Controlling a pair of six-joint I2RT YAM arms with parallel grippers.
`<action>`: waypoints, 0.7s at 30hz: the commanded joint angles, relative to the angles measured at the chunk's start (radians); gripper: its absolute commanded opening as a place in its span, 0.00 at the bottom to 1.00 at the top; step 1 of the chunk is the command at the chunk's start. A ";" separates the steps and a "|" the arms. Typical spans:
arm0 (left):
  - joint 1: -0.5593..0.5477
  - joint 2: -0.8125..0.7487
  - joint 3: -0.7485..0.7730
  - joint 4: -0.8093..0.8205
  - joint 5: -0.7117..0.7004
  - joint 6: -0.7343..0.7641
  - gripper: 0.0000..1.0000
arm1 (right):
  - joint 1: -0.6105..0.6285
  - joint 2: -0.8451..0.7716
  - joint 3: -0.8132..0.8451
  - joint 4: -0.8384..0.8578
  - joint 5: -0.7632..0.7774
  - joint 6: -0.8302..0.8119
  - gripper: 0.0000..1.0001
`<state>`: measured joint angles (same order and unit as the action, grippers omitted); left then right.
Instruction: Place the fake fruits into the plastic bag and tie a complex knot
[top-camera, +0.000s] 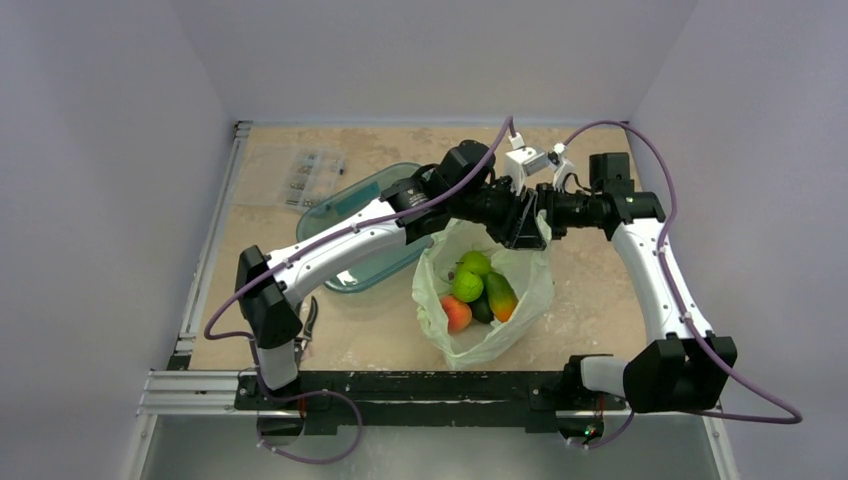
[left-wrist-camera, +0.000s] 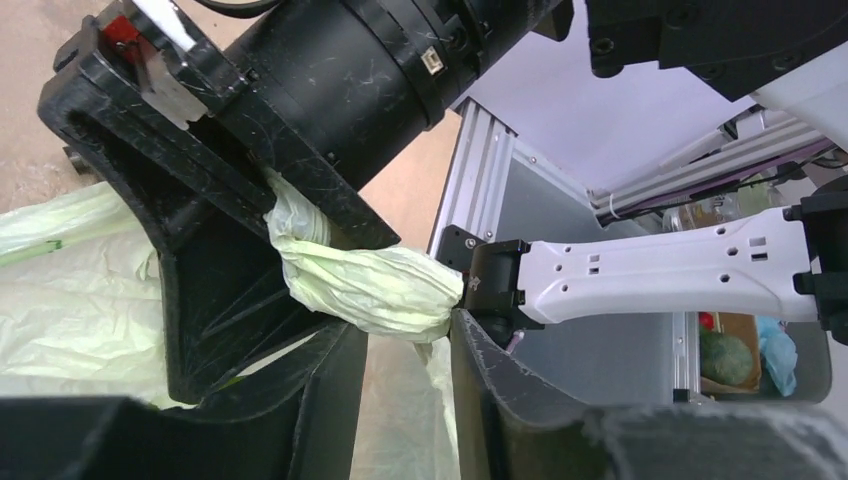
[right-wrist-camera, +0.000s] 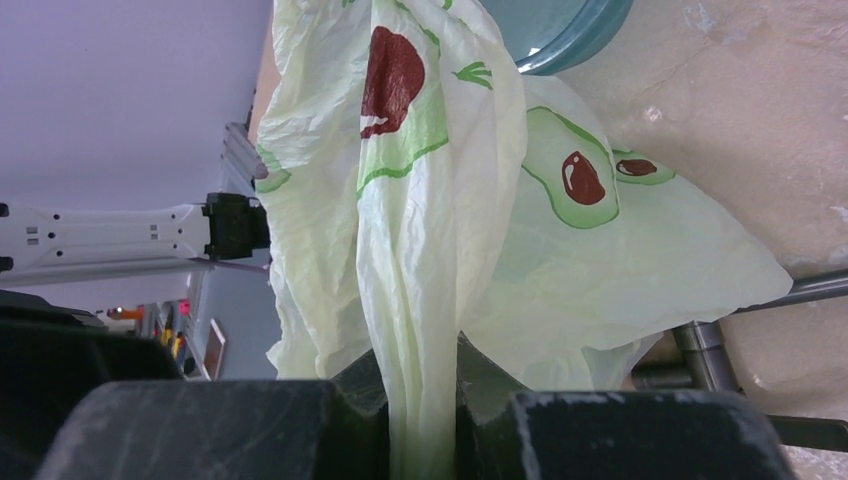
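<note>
The plastic bag (top-camera: 520, 290) lies open mid-table, pale green with avocado prints (right-wrist-camera: 420, 110). The fake fruits sit inside it: a green apple (top-camera: 474, 263), a second green fruit (top-camera: 467, 286), a peach (top-camera: 456, 313), a mango (top-camera: 500, 296) and a dark avocado (top-camera: 481, 309). Both grippers meet over the bag's far rim. My right gripper (top-camera: 537, 212) (right-wrist-camera: 420, 400) is shut on a gathered strand of the bag. That twisted strand (left-wrist-camera: 370, 285) runs from the right jaws across the tips of my left gripper (top-camera: 515, 228) (left-wrist-camera: 405, 345). The left jaws stand apart, with only thin film hanging between them.
A translucent teal tub (top-camera: 350, 225) (right-wrist-camera: 560, 30) stands just left of the bag, under my left arm. A clear packet of small parts (top-camera: 305, 170) lies at the back left. Aluminium rails (top-camera: 190, 390) border the near and left edges; walls close in on three sides.
</note>
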<state>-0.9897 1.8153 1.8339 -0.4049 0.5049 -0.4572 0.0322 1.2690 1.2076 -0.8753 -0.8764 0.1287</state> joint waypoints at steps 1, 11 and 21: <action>0.000 -0.003 0.028 -0.009 -0.036 -0.012 0.24 | 0.003 -0.037 -0.004 0.031 -0.006 0.017 0.11; -0.006 -0.055 -0.104 -0.015 0.026 0.147 0.00 | 0.000 -0.003 0.055 0.083 -0.058 0.110 0.67; -0.005 -0.105 -0.150 -0.041 0.074 0.191 0.00 | -0.111 0.106 0.250 0.092 -0.113 0.121 0.92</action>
<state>-0.9955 1.7939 1.7119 -0.4507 0.5293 -0.3080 0.0010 1.3338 1.3273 -0.8074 -0.9360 0.2653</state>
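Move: The plastic bag's twisted rim lies at the left fingertips, about 2 cm to the right of the hand point and 1 cm below it; the right hand still has it pinched between its pads. Seen from the left hand, some 26 to 27 cm down in the bag, the mango lies level with it and about 2 cm left, the green apple about 6 cm ahead and 7 cm left, and the peach roughly 4 cm back and 11 cm left. Close the left gripper fully on the twisted bag rim beside the right gripper's jaws, then open the right gripper wide to release its side. Lower the left hand about 5 cm with the rim pinched, easing slightly left and back, while the right hand backs off forward and up, some 5 cm. ##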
